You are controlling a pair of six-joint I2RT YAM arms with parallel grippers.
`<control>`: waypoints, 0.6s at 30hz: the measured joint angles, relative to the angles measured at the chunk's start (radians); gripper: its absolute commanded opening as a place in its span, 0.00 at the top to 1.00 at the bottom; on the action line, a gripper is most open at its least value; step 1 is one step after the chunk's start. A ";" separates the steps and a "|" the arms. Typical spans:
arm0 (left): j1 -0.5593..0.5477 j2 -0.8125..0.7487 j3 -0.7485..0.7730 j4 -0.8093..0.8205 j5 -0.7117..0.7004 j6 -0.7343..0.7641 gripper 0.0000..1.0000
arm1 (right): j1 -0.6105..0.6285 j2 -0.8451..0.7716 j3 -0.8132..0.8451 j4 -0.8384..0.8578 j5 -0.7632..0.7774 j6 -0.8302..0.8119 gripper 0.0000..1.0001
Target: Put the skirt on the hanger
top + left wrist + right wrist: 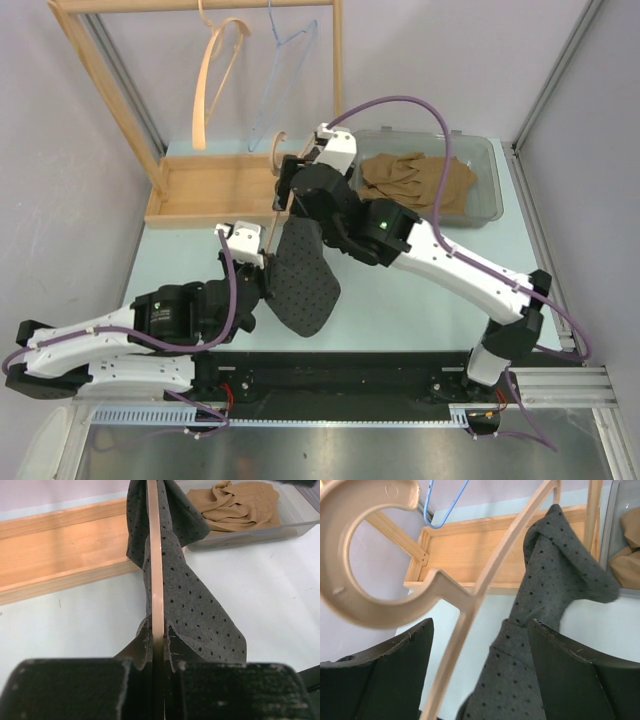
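A beige hanger (470, 600) is held on edge, and a dark grey dotted skirt (305, 285) is draped over one arm of it and hangs down. My left gripper (159, 635) is shut on the hanger's thin bar (154, 570), with skirt cloth (200, 615) lying against its right finger. In the top view the left gripper (255, 245) is at the hanger's near end. My right gripper (480, 630) is open at the far end, just below the hook (365, 555). The hanger's arm and the skirt (555, 580) pass between its fingers without being clamped.
A wooden rack with a tray base (205, 185) stands at the back left. A second beige hanger (215, 80) and a blue wire hanger (290, 45) hang on it. A clear bin (480, 150) holding tan cloth (415, 178) sits at the back right.
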 measured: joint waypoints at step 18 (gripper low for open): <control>0.299 0.151 0.238 0.050 0.104 0.146 1.00 | 0.005 -0.524 -0.359 0.118 0.079 -0.098 0.22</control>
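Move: The rack's top bar, where the skirt's hanger is headed, runs some 37 cm ahead of the left hand and 24 cm above it, its middle about 12 cm to the left. From the left hand, the blue hanger's middle is about 38 cm ahead, 1 cm right and 9 cm up; the skirt's middle is roughly 8 cm ahead, 5 cm right and 6 cm below. From the right hand, the bar's middle is about 26 cm ahead, 15 cm left and 17 cm up. The wooden hanger, with the skirt on it, is carried by its lower end in the left hand's still-shut fingers, first up, then forward too towards the rack's top bar: about 6 cm each way, swinging some 10 degrees counter-clockwise. The right hand, already open around the hanger's neck, withdraws 14 cm right, 8 cm up and 5 cm back, fingers tipping up and staying open. ##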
